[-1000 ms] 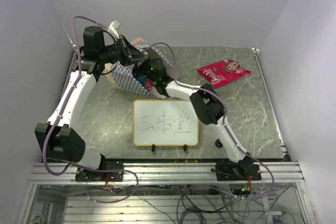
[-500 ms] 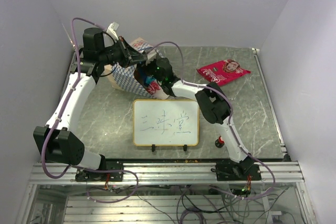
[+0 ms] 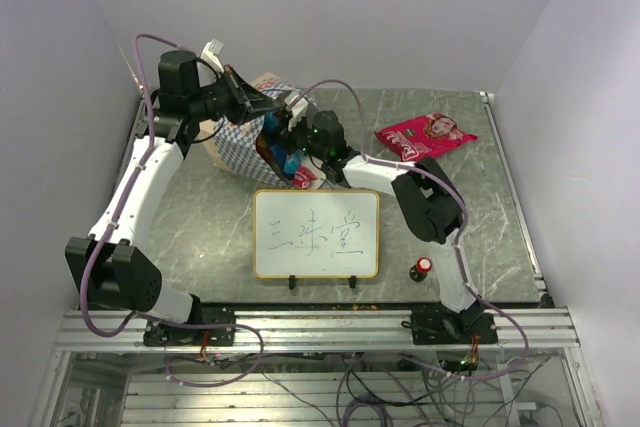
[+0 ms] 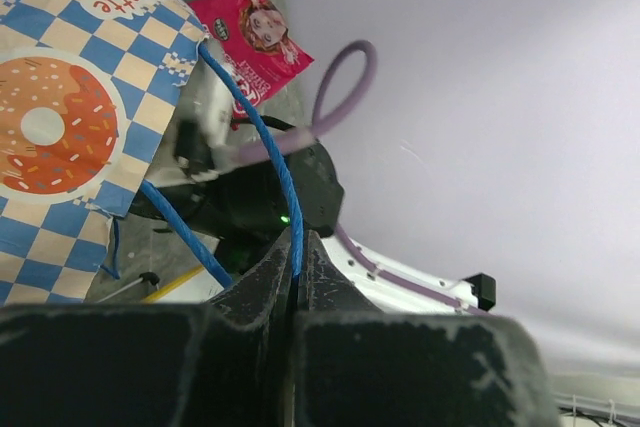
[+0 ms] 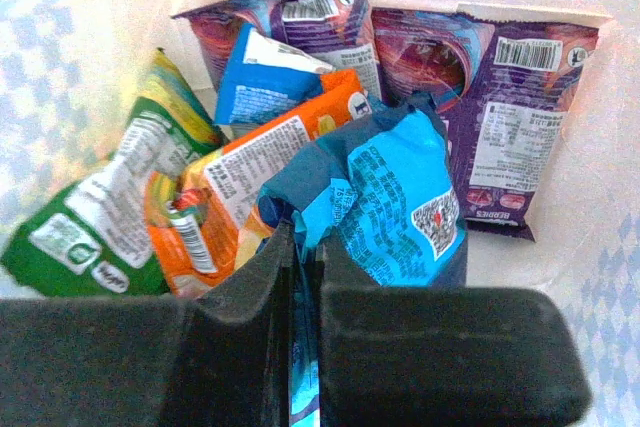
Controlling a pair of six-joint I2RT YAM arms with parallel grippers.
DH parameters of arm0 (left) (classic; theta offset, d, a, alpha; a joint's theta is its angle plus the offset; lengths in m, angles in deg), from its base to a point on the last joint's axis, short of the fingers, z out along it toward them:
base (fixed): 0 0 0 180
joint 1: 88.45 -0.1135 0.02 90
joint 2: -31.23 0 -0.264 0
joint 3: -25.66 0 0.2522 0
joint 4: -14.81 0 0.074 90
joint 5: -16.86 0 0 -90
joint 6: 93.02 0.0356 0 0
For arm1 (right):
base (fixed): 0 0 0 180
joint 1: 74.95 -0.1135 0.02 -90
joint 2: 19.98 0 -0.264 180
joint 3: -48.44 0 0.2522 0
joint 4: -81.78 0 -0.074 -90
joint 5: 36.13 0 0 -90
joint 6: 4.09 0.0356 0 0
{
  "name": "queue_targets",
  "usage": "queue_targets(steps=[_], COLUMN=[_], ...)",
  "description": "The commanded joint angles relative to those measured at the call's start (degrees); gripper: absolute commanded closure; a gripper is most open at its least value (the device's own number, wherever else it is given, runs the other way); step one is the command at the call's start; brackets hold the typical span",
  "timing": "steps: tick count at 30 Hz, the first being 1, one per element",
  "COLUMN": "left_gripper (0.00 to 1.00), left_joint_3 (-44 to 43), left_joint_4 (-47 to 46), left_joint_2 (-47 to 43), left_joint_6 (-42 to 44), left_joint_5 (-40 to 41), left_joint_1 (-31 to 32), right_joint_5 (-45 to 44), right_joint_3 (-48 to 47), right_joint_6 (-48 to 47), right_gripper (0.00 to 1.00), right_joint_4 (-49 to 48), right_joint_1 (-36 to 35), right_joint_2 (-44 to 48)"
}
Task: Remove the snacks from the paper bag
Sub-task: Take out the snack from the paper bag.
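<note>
The paper bag [image 3: 238, 145] lies at the back left with its mouth toward the right arm. My left gripper [image 4: 296, 247] is shut on the bag's blue cord handle [image 4: 262, 142] and holds the mouth up. My right gripper [image 5: 305, 242] reaches into the bag and is shut on the edge of a blue snack packet [image 5: 400, 197]. Around it inside lie an orange packet [image 5: 260, 167], a green one [image 5: 110, 217] and purple ones [image 5: 510, 127]. A red packet with a face [image 3: 425, 137] lies on the table at the back right.
A framed whiteboard [image 3: 316, 233] stands in front of the bag, close under my right forearm. A small red-capped black knob [image 3: 421, 268] sits near the right arm's base. Walls close in on the left, back and right.
My right gripper has gone from open to shut on the blue packet. The right wrist and elbow have shifted rightward, uncovering more of the knob. The left arm keeps holding the handle.
</note>
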Motion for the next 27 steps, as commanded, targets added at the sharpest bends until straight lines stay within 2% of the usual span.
queue_targets(steps=[1,5,15,21,27], left_gripper=[0.93,0.93,0.93,0.93,0.93], left_joint_3=[-1.61,-1.93,-2.2,-5.72,-5.37], left_joint_4=[-1.97,-1.22,0.01,3.44,2.6], left_joint_2=[0.69,1.09,2.47,4.79,5.31], left_joint_6=[-1.23,-1.12,-0.91,0.54,-0.51], left_joint_5=[2.16,3.44,4.33,6.07,7.21], left_joint_1=[-0.02,-0.02,-0.02,-0.05,-0.08], right_joint_5=[1.32,0.78,5.89,10.14,13.02], right_joint_3=[1.08,2.92,6.47,10.11,14.54], right_joint_6=[1.0,1.44,1.89,-3.43,-6.77], right_gripper=[1.0,1.0,1.0,1.0,1.0], right_joint_4=[-3.26,-1.04,4.79,9.74,17.42], right_joint_1=[0.25,1.18,4.27,4.86,8.52], right_joint_2=[9.34,13.51,22.83,31.34,42.68])
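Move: My right hand is in the mouth of the paper bag, already pinching the blue snack; the bag's middle is about 11 cm left and 2 cm ahead. The clear table by the red snack bag is where this goes: that bag is roughly 37 cm right, 5 cm ahead, 13 cm below. The whiteboard lies some 18 cm back and 8 cm right. From my left hand, shut on the blue handle, the red snack bag is about 46 cm right, 15 cm ahead, 33 cm down. I keep my right fingers shut on the blue snack and draw it up and out of the paper bag: nearly 14 cm up while swinging about 10 cm right, with some 7 cm back, mostly at the end, the wrist hardly turning. My left hand keeps its grip on the blue handle and eases about 3 cm forward and 2 cm down. ##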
